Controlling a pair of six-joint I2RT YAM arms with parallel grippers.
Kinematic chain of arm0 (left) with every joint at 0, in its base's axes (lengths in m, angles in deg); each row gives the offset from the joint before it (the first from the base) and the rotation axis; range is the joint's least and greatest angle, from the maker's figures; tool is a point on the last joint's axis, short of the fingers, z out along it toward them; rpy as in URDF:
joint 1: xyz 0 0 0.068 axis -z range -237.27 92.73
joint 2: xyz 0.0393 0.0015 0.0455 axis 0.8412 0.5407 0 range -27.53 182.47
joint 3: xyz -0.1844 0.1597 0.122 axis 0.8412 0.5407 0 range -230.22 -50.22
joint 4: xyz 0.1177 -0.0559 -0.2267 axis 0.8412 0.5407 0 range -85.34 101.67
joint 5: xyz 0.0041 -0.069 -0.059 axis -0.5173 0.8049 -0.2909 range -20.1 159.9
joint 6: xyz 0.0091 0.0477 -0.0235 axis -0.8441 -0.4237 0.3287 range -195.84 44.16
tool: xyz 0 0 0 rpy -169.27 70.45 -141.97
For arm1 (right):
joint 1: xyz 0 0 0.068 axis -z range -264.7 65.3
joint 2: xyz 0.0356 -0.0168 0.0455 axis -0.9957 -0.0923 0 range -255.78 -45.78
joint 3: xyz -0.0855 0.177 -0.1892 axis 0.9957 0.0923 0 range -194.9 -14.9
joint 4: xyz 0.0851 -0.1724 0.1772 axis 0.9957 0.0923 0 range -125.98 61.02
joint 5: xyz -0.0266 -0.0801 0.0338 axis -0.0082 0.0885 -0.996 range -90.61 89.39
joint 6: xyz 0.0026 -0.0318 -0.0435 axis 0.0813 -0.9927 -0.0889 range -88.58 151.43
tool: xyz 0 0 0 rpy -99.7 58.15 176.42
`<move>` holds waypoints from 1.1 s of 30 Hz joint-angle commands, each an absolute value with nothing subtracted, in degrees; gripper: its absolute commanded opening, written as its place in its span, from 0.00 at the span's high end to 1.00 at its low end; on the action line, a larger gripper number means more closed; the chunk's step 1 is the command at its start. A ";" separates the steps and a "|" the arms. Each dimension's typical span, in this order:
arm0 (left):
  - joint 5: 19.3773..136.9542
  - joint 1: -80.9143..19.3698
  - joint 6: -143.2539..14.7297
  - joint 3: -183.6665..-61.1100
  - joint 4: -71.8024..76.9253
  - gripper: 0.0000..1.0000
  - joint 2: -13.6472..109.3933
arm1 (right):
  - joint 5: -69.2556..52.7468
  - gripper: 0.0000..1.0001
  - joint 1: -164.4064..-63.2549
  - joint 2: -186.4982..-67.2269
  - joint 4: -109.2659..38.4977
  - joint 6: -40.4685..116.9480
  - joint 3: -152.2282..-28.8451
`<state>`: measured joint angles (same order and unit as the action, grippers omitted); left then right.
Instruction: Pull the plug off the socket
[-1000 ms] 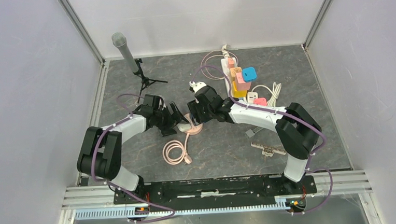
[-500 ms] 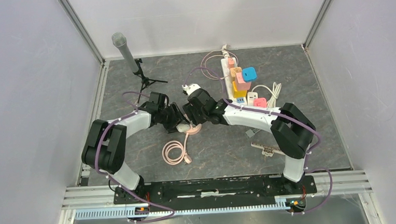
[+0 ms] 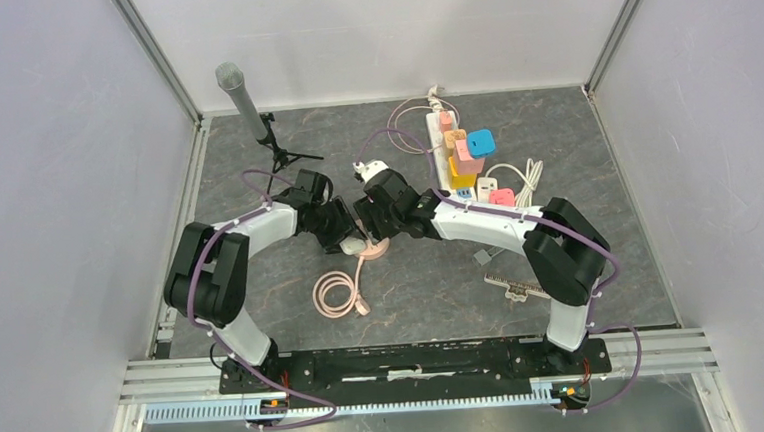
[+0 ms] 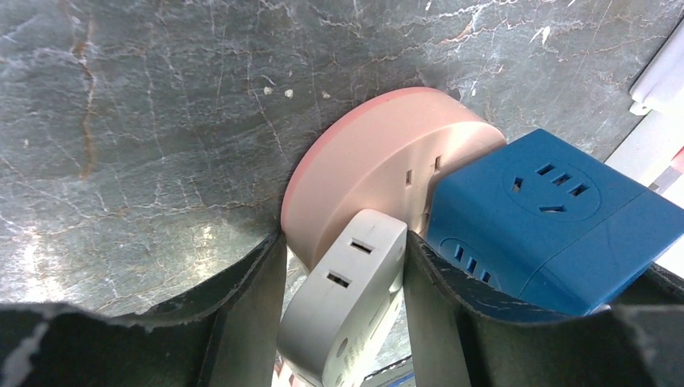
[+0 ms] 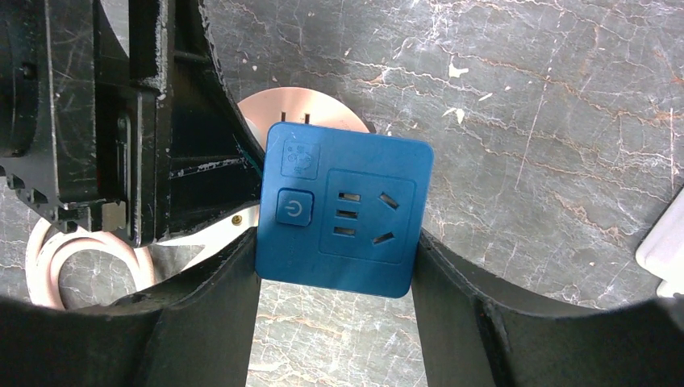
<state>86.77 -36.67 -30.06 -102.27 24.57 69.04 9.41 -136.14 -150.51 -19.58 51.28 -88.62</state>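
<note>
A round pink socket (image 4: 363,153) lies on the stone table, seen in the top view (image 3: 377,247) between both arms. A white plug (image 4: 343,302) is at its edge and a blue cube adapter (image 4: 548,226) is held in the air above it. My left gripper (image 4: 343,266) is shut on the white plug, one finger on each side. My right gripper (image 5: 336,242) is shut on the blue cube adapter (image 5: 343,210), whose face shows a power button and outlet holes. From above, the left gripper (image 3: 344,240) and right gripper (image 3: 374,226) nearly touch and hide the blue cube.
A pink coiled cable (image 3: 338,294) runs from the socket toward me. A white power strip (image 3: 443,137) with several coloured plugs stands back right, a white cord (image 3: 528,177) beside it. A microphone on a stand (image 3: 246,104) is back left. A comb-like strip (image 3: 518,286) lies front right.
My left arm has come down slightly at the socket and its fingers now sit on the white plug. My right gripper has shifted slightly left with the blue cube.
</note>
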 commanded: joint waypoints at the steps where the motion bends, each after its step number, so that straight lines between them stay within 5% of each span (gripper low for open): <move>1: 77.02 -35.21 -31.06 -100.74 30.42 0.49 74.64 | 9.32 1.00 -137.00 -147.97 -21.83 52.60 -89.66; 15: 73.06 -34.34 -31.72 -101.46 33.34 0.55 75.86 | 7.49 1.00 -135.16 -139.62 -30.21 56.82 -85.55; 20: 74.81 -34.25 -32.09 -102.13 32.89 0.54 74.91 | 15.85 1.00 -134.33 -140.37 -21.94 57.58 -88.39; 26: 84.30 -34.31 -34.79 -107.44 31.12 0.43 71.58 | 16.45 1.00 -130.57 -134.72 -23.24 57.51 -84.66; 33: 84.44 -34.35 -35.21 -114.94 34.83 0.10 67.05 | 10.31 1.00 -124.57 -134.95 -26.55 59.03 -82.23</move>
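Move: The right hand still grips the blue plug on the pink round socket, whose middle is about 3 cm back and 5 cm below that hand, level with it sideways. The left hand already pinches the white plug; from it the socket's middle is straight to the right, some 5 cm, and 2 cm down. The coiled cord lies about 12 cm back and 5 cm left of the left hand. From the right hand the long power strip is roughly 14 cm ahead, 21 cm right and 5 cm lower. Pinching the blue plug throughout, the right hand barely stirs at first, then pulls it sharply up off the pink socket by some 6 cm and carries it right and forward towards the power strip, turning about 15 degrees clockwise. Meanwhile the left hand keeps its pinch on the white plug as a brace, easing slightly right, and only at the end opens and lifts about 2.5 cm. ##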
